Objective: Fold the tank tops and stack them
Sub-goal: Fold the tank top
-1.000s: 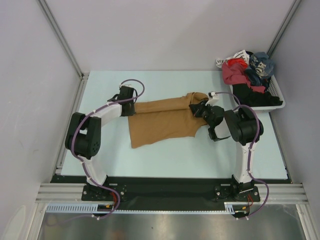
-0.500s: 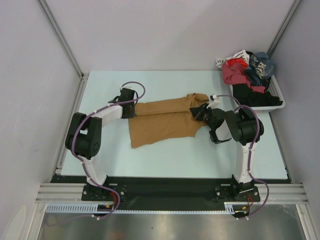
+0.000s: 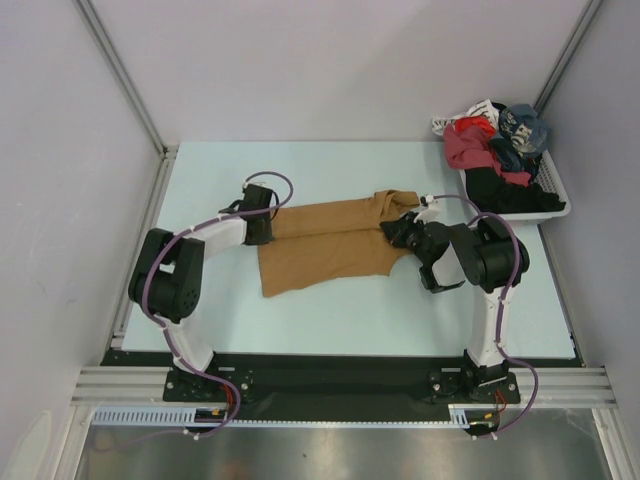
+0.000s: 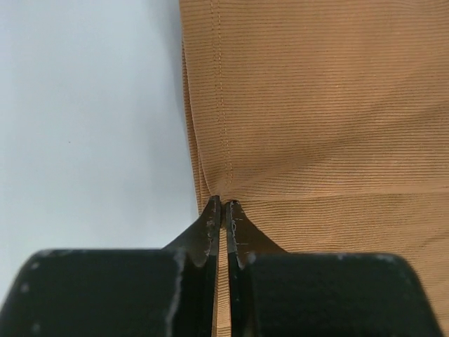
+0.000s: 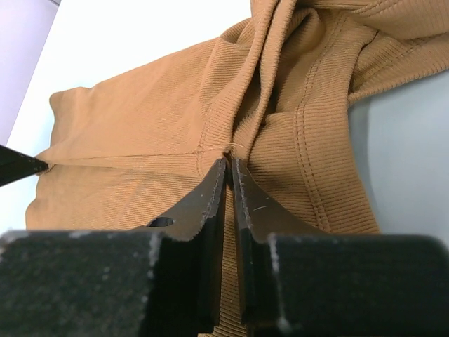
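The tan tank top [image 3: 325, 248] lies folded lengthwise across the middle of the table, hem to the left and straps to the right. My left gripper [image 3: 262, 228] is low at the hem end. In the left wrist view it [image 4: 222, 203] is shut on the fold of ribbed tan cloth [image 4: 316, 105]. My right gripper [image 3: 396, 231] is low at the strap end. Its fingers [image 5: 229, 163] pinch the tan cloth [image 5: 140, 119] where the seam meets the bunched straps, with a strip of cloth between them.
A white basket [image 3: 556, 208] at the back right holds a heap of mixed clothes [image 3: 492, 145] in red, black, white and blue. Grey walls and metal frame rails enclose the pale table [image 3: 330, 315]. The left fingertip [image 5: 15, 166] shows at the right wrist view's left edge.
Both grippers have come down and slightly nearer with the cloth. The upper layer now lies flatter on the lower one.
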Controlling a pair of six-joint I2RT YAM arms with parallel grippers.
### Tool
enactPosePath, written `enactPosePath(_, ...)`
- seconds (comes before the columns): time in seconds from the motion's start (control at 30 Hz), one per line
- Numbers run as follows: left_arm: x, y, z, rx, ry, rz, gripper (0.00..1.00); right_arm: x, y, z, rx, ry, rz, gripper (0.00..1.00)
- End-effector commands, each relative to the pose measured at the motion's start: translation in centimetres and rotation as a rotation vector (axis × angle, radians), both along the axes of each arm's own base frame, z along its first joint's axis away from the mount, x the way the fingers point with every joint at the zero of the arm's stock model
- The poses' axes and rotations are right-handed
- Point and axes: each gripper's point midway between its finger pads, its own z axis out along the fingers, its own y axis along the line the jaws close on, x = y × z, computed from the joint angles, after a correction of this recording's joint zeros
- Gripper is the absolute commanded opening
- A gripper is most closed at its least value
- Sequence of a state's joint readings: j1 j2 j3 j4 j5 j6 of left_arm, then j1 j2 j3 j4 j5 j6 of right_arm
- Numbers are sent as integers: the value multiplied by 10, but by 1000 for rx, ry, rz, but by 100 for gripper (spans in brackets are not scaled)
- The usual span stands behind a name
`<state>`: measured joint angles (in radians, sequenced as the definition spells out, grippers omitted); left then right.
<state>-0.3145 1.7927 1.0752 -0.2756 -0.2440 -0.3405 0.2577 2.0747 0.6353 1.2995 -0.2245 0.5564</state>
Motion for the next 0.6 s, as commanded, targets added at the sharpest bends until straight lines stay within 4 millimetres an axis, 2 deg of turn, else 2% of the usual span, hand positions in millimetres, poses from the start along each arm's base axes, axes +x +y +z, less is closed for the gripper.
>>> enactPosePath(0.0, 6, 3, 23, 2, -76, 37, 6, 9, -2, 82, 56, -310, -19, 15)
enactPosePath(0.07, 4, 4, 25, -3, -90, 42, 11, 9, -1, 84, 53, -313, -18, 15)
enactPosePath(0.1, 3, 5, 27, -4, -97, 44, 18, 9, -2, 83, 51, -313, -21, 15)
enactPosePath(0.23, -2, 10, 38, -2, -140, 62, 24, 9, -6, 85, 48, -317, -36, 16)
enactPosePath(0.4, -6, 13, 45, -7, -165, 73, 25, 6, -7, 89, 29, -335, -36, 29)
enactPosePath(0.57, -9, 12, 62, -31, -212, 75, 41, 3, -11, 98, 17, -360, -57, 34)
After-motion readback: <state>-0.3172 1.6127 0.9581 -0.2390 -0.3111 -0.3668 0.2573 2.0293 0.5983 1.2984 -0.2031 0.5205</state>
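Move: The tank top's folded-over edge ends right at my fingertips: its left corner sits in my left fingers, its right corner in my right ones, each about 1 cm below the hand point. From my left hand the near-left hem corner lies some 16 cm back and 1 cm to the left. From my right hand the bunched strap is about 9 cm ahead and 3 cm right, the near-right hem corner roughly 13 cm back and 1 cm right. I open my left fingers and let go of the fold's left corner, easing about 1.5 cm back and to the left, then lifting roughly 3.5 cm clear with the fingertips tilting slightly outward. My right hand stays almost where it is over its corner, creeping under 1 cm up and left, and spreads its fingers to free the cloth. ##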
